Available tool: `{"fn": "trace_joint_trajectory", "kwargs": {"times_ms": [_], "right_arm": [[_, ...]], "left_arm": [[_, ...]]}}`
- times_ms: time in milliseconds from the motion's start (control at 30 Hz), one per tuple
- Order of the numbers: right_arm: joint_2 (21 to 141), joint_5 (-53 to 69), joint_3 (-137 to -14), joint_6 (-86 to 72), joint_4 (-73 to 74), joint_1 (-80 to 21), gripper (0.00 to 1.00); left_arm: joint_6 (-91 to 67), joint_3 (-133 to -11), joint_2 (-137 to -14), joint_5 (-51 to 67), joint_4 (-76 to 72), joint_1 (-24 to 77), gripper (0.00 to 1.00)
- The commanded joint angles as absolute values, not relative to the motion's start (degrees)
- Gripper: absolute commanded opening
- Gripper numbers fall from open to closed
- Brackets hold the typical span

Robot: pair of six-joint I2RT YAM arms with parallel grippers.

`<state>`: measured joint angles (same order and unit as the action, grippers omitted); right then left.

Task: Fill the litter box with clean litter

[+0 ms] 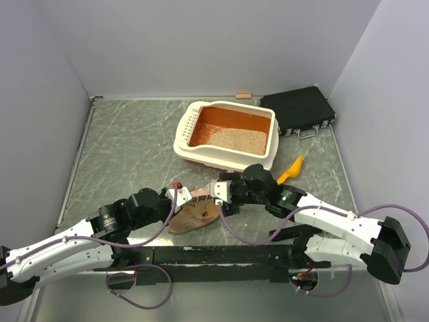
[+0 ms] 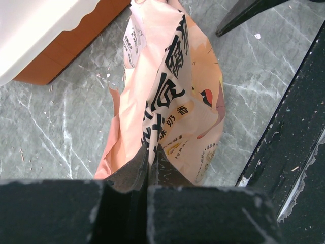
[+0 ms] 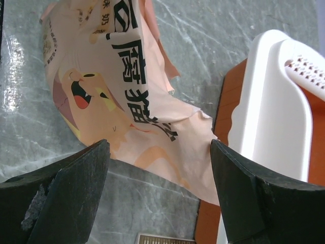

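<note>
The litter box, orange with a cream rim, stands at the back middle of the table with beige clean litter covering part of its floor. The crumpled tan litter bag is held up over the table in front of the box. My left gripper is shut on an edge of the bag, its fingertips pinching the paper. My right gripper hovers open just above the bag's other end, fingers wide apart and empty, close to the box rim.
A black flat case lies at the back right. A small orange-yellow scoop lies right of the box. A small tan piece rests by the back wall. The box corner shows in the left wrist view.
</note>
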<state>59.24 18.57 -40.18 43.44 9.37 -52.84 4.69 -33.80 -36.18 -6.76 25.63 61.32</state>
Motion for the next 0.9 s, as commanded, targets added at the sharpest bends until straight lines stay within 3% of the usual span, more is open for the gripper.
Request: {"fn": "trace_joint_trajectory", "kwargs": {"times_ms": [0,267,433,500,567,667,700,867], "right_arm": [[61.5,21.4,-42.2,45.1,8.5,-52.1,0.85],[64.8,22.4,-43.1,45.0,10.9,-51.2,0.78],[66.6,24.1,-44.2,45.0,12.0,-49.9,0.58],[67.8,24.7,-45.3,45.1,13.3,-49.4,0.43],[68.6,25.6,-46.1,45.1,14.1,-48.8,0.38],[71.2,26.2,-47.7,45.4,15.9,-48.3,0.14],[71.9,26.0,-48.9,45.4,18.1,-48.2,0.00],[70.7,19.9,-53.5,44.3,28.2,-46.9,0.00]], "left_arm": [[3.8,-35.9,-34.9,-8.3,19.2,61.1,0.01],[3.8,-35.7,-33.5,-8.6,19.3,61.1,0.01],[3.8,-35.6,-33.2,-8.4,19.3,61.1,0.01],[3.8,-35.6,-33.0,-8.4,19.3,61.1,0.01],[3.8,-35.6,-32.8,-8.4,19.3,61.1,0.01],[3.6,-35.4,-32.3,-8.6,19.4,61.1,0.01],[3.6,-35.5,-32.2,-8.7,19.4,61.1,0.01],[5.0,-35.9,-31.0,-10.5,19.5,61.1,0.01]]}}
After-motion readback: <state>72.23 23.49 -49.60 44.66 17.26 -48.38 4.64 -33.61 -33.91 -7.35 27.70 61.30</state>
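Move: The bag's upper right edge lies just below the open right fingers, about 3 cm down, 2 cm ahead and 1 cm to the left. Farther out stands the litter box, its middle some 21 cm ahead of that hand and 3 cm to its right, with the yellow scoop about 25 cm right and 10 cm ahead. From the left hand, already holding the bag's other end, that edge is roughly 9 cm right and 6 cm ahead. Sink the right gripper about 2.5 cm over the bag's free upper edge, then ease it forward about as far towards the litter box, tipping the wrist some 10 degrees so the fingertips dip. During the forward stretch, shut the wide-open fingers fully and pinch the paper. Keep the left gripper clamped on its end, almost still. ##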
